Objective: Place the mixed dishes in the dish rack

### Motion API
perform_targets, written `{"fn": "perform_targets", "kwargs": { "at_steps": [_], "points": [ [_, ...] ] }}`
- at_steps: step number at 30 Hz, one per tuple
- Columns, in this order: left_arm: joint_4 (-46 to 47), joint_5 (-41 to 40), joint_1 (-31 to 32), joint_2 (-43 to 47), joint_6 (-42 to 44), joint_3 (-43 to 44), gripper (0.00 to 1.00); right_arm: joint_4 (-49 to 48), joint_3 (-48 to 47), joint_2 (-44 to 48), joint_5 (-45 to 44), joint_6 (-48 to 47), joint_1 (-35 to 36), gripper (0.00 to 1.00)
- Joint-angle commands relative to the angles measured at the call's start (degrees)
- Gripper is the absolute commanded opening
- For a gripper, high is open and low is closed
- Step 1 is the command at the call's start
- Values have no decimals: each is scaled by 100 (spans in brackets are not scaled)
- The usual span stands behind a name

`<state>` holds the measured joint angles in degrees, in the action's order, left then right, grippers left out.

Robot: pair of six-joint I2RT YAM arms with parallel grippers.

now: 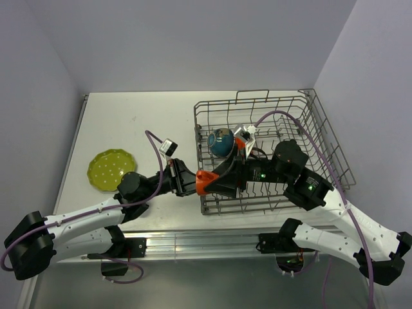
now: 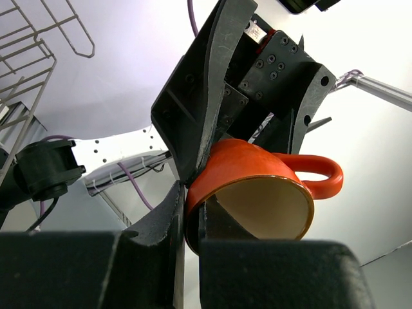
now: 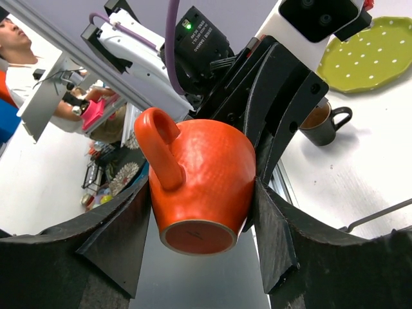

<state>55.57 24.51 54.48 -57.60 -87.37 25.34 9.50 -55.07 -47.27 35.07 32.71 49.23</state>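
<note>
The small orange cup [image 1: 205,182] hangs in the air between both arms, just off the near left corner of the dish rack [image 1: 322,129]. My left gripper [image 2: 192,212] is shut on its rim, one finger inside the cream interior and one outside. The cup [image 2: 257,187] has its handle pointing up. My right gripper [image 3: 201,187] is closed round the cup's body [image 3: 203,180], a pad against each side and the base facing the camera. A blue bowl [image 1: 221,141] sits in the rack. The yellow-green plate [image 1: 111,169] lies on the table at the left.
In the right wrist view a dark brown mug [image 3: 322,122] stands on the table near the yellow-green plate [image 3: 376,51]. The rack's wire wall [image 2: 38,58] shows at the upper left of the left wrist view. Both forearms cross the table's near edge.
</note>
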Motion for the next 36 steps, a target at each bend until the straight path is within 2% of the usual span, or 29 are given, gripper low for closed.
{"fn": "perform_targets", "kwargs": {
  "at_steps": [1,4,6,9,12,14,16,17,18,19,22,26,36],
  "points": [
    [340,19,98,-58,-43,76,0,-378,58,-81,96,-81,78,39],
    [436,-8,98,-67,-148,76,0,-431,93,-107,193,-116,95,46],
    [498,-60,98,-76,-210,50,0,-431,84,-116,219,-168,113,46],
    [569,-96,98,-102,-289,23,0,-466,93,-151,281,-221,148,36],
    [666,-61,98,-128,-359,-12,0,-466,75,-213,316,-230,183,2],
    [639,-26,98,-128,-307,-3,0,-440,58,-213,263,-239,209,0],
    [595,27,98,-120,-237,-20,29,-422,49,-160,142,-230,218,0],
    [587,45,98,-111,-210,-47,47,-388,40,-143,114,-221,210,0],
    [604,62,89,-102,-175,-99,80,-344,14,-125,71,-247,210,0],
    [587,132,89,-85,-114,-117,89,-352,5,-90,44,-221,210,0],
    [542,281,89,-67,9,-179,99,-326,-13,-90,79,-177,210,0],
    [674,361,54,-14,27,-293,99,-194,-39,-46,-70,-221,218,0],
    [-10,370,-499,899,45,-951,99,561,-258,445,-597,-484,210,0]
  ]
}}
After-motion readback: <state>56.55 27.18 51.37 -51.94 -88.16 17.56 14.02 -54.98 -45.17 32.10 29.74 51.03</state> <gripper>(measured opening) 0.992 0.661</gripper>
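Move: The orange mug sits between both my hands: its middle is about 4 cm right of and 3 cm above my left hand point, whose fingers pinch the lower rim. From my right hand it lies barely 1 cm left and level, gripped round its body. The green cup in the dish rack is some 22 cm ahead, 6 cm right and 20 cm below my right hand, the blue bowl about 38 cm ahead, 3 cm right. I keep the orange mug gripped round its body in my right hand and, after a short hold, open my left fingers wide so they let go of the rim. My left hand then sinks about 3 cm clear of the mug, easing slightly back, and draws off some 2 cm to the left; my right hand dips about 1 cm and starts easing right. ##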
